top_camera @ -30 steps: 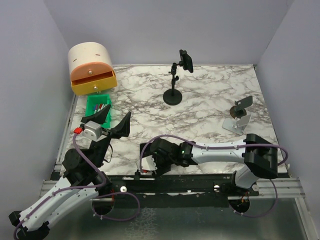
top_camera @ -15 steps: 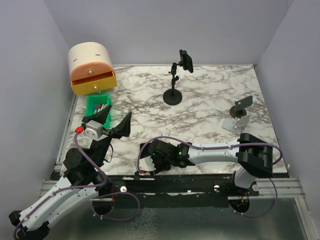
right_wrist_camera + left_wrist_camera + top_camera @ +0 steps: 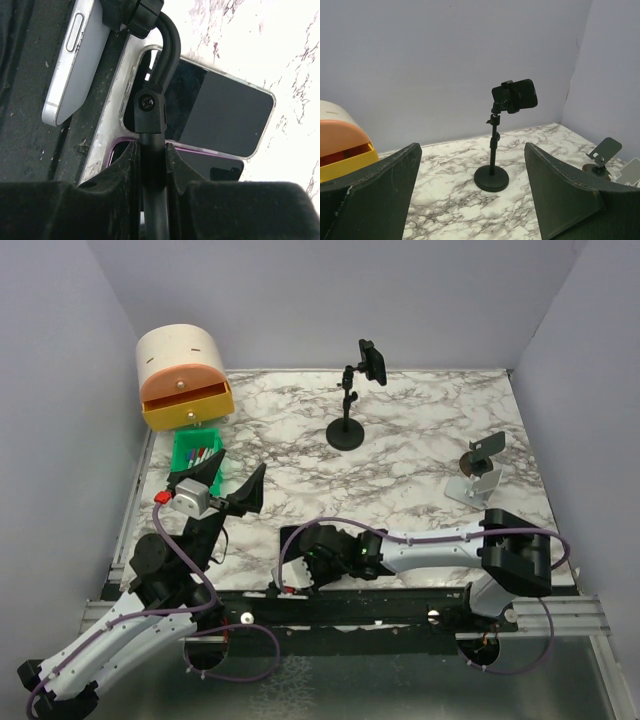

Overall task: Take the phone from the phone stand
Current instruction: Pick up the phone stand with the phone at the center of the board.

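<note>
A black phone (image 3: 373, 362) (image 3: 515, 95) is clamped sideways on top of a tall black phone stand (image 3: 346, 430) (image 3: 492, 177) at the back of the marble table. My left gripper (image 3: 228, 490) (image 3: 470, 200) hangs open well in front of it, holding nothing. At the table's near edge my right gripper (image 3: 300, 565) (image 3: 151, 150) is shut on the thin black stem (image 3: 152, 115) of a second, curved holder. That holder's clamp (image 3: 130, 15) grips a silver phone (image 3: 75, 60). Beneath the stem two phones lie flat, one in a clear case (image 3: 220, 120) and one in a purple case (image 3: 210, 167).
A cream and orange drawer box (image 3: 183, 375) stands at the back left, with a green bin (image 3: 195, 455) in front of it. A small grey tilted stand (image 3: 480, 470) (image 3: 600, 155) sits at the right. A black rail (image 3: 400, 605) runs along the near edge.
My right gripper's fingers have closed onto the black stem, and that arm has shifted slightly. The left arm has hardly moved and stays open.
</note>
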### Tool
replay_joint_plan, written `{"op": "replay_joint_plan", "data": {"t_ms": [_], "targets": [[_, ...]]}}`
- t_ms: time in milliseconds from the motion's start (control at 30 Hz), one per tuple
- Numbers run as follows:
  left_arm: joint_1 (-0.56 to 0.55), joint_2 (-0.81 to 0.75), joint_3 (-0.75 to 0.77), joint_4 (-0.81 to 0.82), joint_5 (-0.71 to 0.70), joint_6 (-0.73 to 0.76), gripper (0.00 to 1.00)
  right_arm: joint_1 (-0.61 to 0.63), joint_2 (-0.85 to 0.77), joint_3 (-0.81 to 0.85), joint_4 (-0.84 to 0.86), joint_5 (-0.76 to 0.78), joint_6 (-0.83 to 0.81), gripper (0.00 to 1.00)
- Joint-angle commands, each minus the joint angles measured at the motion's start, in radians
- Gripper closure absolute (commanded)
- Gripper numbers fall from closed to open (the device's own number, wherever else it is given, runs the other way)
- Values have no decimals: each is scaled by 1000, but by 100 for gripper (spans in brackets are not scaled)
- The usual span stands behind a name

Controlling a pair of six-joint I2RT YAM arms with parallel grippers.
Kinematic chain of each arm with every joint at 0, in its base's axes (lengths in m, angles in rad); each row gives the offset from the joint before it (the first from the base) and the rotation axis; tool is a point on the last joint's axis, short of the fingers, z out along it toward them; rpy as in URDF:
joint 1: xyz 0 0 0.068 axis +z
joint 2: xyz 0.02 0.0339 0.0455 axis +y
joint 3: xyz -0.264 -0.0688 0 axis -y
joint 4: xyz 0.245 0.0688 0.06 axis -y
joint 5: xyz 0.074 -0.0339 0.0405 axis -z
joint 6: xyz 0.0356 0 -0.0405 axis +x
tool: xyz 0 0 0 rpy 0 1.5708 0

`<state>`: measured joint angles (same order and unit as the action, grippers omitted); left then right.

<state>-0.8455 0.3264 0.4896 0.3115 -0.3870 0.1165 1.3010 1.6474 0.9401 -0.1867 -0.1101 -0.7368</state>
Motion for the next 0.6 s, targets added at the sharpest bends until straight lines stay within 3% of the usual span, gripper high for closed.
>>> {"op": "replay_joint_plan", "data": {"t_ms": [0,333,567], "targets": [[3,8,11,-5,-12,-9,15,3,-125,-44,82,53,49,100],[3,-17,17,9,-55,-17,15,2,-460,-217,191,179,183,100],[3,-38,94,49,-31,-19,15,-45,-670,-374,439,223,338,100]]}}
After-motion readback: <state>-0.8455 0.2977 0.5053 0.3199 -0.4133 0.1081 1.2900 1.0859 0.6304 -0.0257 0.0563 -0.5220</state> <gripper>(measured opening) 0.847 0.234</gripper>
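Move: The phone on the stand sits some 8 cm to the left of the right hand, 4 cm back and a little higher; that hand's fingers are already shut on the stand's pole. On the board about 8 cm below, the silver-rimmed phone lies 3 cm ahead and 4 cm left, the purple-rimmed phone 4 cm ahead and 4 cm right. From the left hand, the phone on the stand is about 12 cm back, 7 cm right and 30 cm below. The phone stand, still pinched by its pole in the right fingers, is lifted about 10 cm and carried some 6 cm to the right, away from the two phones on the board, as the wrist swings the fingertips up towards level and turns clockwise. The open, empty left hand starts up and left late on, by barely 2 cm. ##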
